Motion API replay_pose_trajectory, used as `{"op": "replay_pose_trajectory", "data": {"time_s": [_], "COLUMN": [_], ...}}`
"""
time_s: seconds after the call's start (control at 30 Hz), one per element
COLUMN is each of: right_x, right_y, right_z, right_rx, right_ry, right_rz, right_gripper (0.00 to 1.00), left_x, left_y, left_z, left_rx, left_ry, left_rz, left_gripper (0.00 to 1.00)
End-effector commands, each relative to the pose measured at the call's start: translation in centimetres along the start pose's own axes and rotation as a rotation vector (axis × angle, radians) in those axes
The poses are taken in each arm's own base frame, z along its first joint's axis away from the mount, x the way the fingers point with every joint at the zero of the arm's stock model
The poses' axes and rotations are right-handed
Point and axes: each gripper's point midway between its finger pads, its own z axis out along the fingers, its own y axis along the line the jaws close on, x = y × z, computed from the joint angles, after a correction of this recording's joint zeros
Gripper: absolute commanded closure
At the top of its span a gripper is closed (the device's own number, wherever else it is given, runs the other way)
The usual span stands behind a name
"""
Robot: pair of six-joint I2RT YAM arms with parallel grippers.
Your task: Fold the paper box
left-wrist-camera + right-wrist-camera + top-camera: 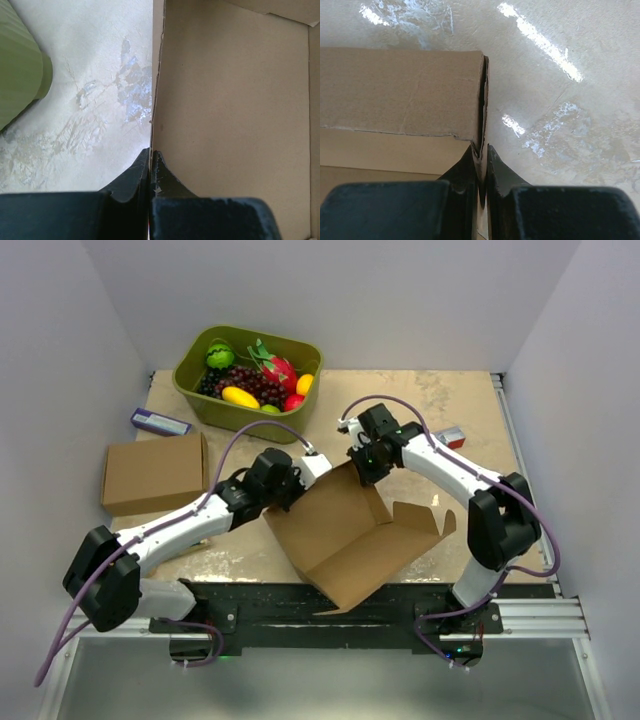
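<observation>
The paper box [350, 535] is a brown cardboard mailer lying open and partly folded in the middle of the table, one wall raised at its far corner. My left gripper [290, 480] grips the box's upper-left edge; in the left wrist view its jaws [151, 152] are shut on the thin wall of the paper box [230, 100]. My right gripper [362, 468] is at the far corner. In the right wrist view it [482, 149] is shut on the end of the folded wall of the paper box [400, 90].
A green tub of fruit [247, 375] stands at the back left; its side [20, 75] shows in the left wrist view. Another brown cardboard box [155, 472] lies at the left, with a small purple packet [160, 422] behind it. A small red and white packet [452, 436] sits behind the right arm.
</observation>
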Motion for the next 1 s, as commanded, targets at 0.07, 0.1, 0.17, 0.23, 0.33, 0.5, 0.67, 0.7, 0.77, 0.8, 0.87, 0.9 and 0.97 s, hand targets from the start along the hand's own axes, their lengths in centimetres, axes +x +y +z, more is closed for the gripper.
{"op": "replay_pose_trajectory", "data": {"time_s": [0.07,0.1,0.17,0.23,0.33,0.5,0.67,0.7,0.77,0.8,0.87,0.9,0.97], "right_x": [-1.6,-1.3,-0.9,-0.8,-0.8,-0.9,-2.2,-2.6,-3.1,-3.1,-3.0,-2.7,-2.4], "right_y": [-1.0,-1.2,-1.7,-2.1,-2.7,-3.1,-1.6,-0.8,-0.2,0.2,0.5,0.6,0.8], "right_z": [-1.3,-1.2,-1.2,-1.2,-1.5,-1.7,-2.7,-3.0,-3.9,-4.0,-4.5,-4.5,-5.1], "right_rx": [0.107,0.121,0.164,0.192,0.250,0.320,0.236,0.197,0.170,0.150,0.133,0.132,0.124], "right_ry": [-0.066,-0.054,-0.037,-0.033,-0.029,-0.029,-0.089,-0.111,-0.145,-0.152,-0.164,-0.158,-0.171], "right_rz": [-0.059,-0.062,-0.068,-0.064,-0.067,-0.082,-0.075,-0.075,-0.064,-0.062,-0.048,-0.034,-0.026], "right_gripper": [1.00,1.00,1.00,1.00,1.00,1.00,0.83,0.78,0.66,0.62,0.52,0.50,0.45], "left_x": [1.3,1.3,1.1,1.0,0.8,1.1,0.9,0.9,0.8,0.6,0.7,0.4,0.4], "left_y": [-1.1,-1.3,-1.4,-1.5,-1.5,-1.1,-0.9,-0.8,-0.7,-0.5,-0.2,-0.1,0.2], "left_z": [-0.3,-0.3,-0.3,-0.3,-0.4,-0.3,-0.4,-0.5,-0.6,-0.8,-0.9,-1.1,-1.3], "left_rx": [0.020,0.022,0.025,0.027,0.027,0.003,-0.007,-0.012,-0.021,-0.032,-0.045,-0.050,-0.066], "left_ry": [0.047,0.048,0.042,0.042,0.039,0.052,0.055,0.055,0.049,0.044,0.044,0.034,0.029], "left_rz": [-0.032,-0.030,-0.034,-0.034,-0.038,-0.042,-0.046,-0.046,-0.048,-0.048,-0.048,-0.048,-0.050], "left_gripper": [1.00,1.00,1.00,1.00,1.00,1.00,1.00,1.00,1.00,1.00,1.00,1.00,1.00]}}
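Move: The right gripper already pinches the paper box's far-right corner right at its fingertips; the red box lies about 17 cm to its right, 11 cm ahead and 8 cm below. The left gripper already pinches the far wall's rim near its left end; from there the same far-right corner is about 20 cm right and 6 cm ahead, the green bin roughly 31 cm ahead and 9 cm left. Keep the left fingers shut on the far rim, letting that hand ease only about a centimetre back and down. With the right, hold the corner while tilting the wrist some 10 degrees, its left side dipping; then open the fingers about halfway to let go, and lift nearly 4 cm straight up, clear of the corner. ##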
